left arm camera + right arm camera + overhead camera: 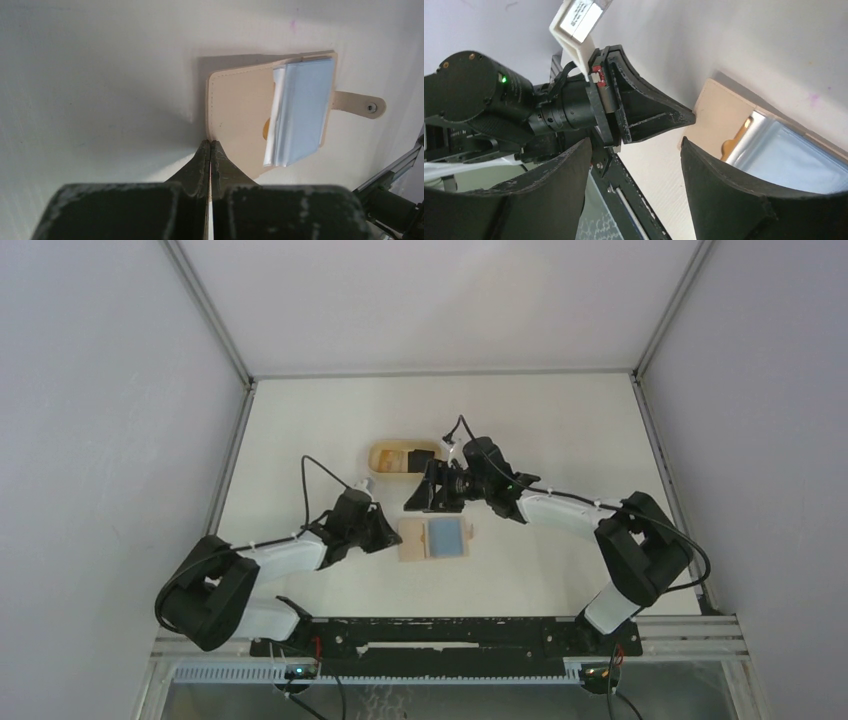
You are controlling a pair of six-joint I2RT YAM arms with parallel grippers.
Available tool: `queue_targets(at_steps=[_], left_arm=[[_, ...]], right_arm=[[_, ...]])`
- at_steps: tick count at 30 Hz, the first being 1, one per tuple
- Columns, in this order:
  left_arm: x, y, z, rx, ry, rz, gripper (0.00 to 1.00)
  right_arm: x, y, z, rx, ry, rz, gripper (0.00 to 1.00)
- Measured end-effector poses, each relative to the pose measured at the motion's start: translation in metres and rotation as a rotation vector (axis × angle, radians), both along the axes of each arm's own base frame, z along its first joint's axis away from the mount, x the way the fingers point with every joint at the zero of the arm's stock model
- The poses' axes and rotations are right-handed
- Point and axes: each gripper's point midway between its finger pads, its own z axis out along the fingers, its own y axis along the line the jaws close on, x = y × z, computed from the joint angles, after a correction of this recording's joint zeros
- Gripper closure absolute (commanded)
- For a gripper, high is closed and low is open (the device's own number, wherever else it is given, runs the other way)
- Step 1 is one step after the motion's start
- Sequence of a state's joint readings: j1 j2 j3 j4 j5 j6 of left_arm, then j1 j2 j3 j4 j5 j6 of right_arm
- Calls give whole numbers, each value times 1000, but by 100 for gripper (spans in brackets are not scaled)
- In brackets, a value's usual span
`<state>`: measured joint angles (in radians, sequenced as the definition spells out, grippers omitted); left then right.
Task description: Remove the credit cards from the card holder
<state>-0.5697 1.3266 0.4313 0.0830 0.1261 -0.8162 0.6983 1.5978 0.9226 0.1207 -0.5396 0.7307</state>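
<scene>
The tan card holder lies open on the table, its closure tab pointing away from the left arm. Pale blue credit cards sit stacked in its pocket, partly slid out. My left gripper is shut on the holder's left edge. My right gripper hovers open just beyond the holder's far-left edge, holding nothing. In the right wrist view the left gripper's tip meets the holder, and the cards show beside the right finger.
An oval light-wood tray stands behind the holder with a dark flat thing in it, close to the right wrist. White walls enclose the table on three sides. The black base rail runs along the near edge.
</scene>
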Motion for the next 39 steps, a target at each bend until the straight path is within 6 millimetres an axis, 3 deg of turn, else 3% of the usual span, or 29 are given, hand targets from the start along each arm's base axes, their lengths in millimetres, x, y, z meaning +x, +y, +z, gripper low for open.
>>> queue_targets(at_steps=[3,9,13,27,39], left_arm=[[1,-1,-5,-14,0,10,100],[9,-7,-5,-45,-19,27,100],[13,-10,-5,-63,-25,37,100],[22,-20,-7,-112,-30,52,100],[25,-23,-7,-112,-28,51,100]], right_arm=[[1,-1,-11,-37,32,-25,26],[-5,-2,-59,-146,142,-50,27],[-13,-3,-80,-197,186,-52,26],[-17,-15,-101,-252,190,-92,27],[12,-30,-104,-290,84,-192,27]])
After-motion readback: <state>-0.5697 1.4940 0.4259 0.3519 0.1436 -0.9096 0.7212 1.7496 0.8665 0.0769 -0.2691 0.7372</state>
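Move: The card holder lies open on the table. Its middle is about 7 cm right of the shut left fingertips, level fore and aft and 1 cm lower; they already touch its left edge. From the open right hand, the orange card showing at the sleeve's mouth is about 5 cm back, 2 cm right and 12 cm down; the holder's middle is 5 cm back and 3 cm right. The tray lies 12 cm ahead and 3 cm left, equally low. Open right hand sinks some 10 cm towards the orange card; shut left fingertips push the card holder forward-right. ##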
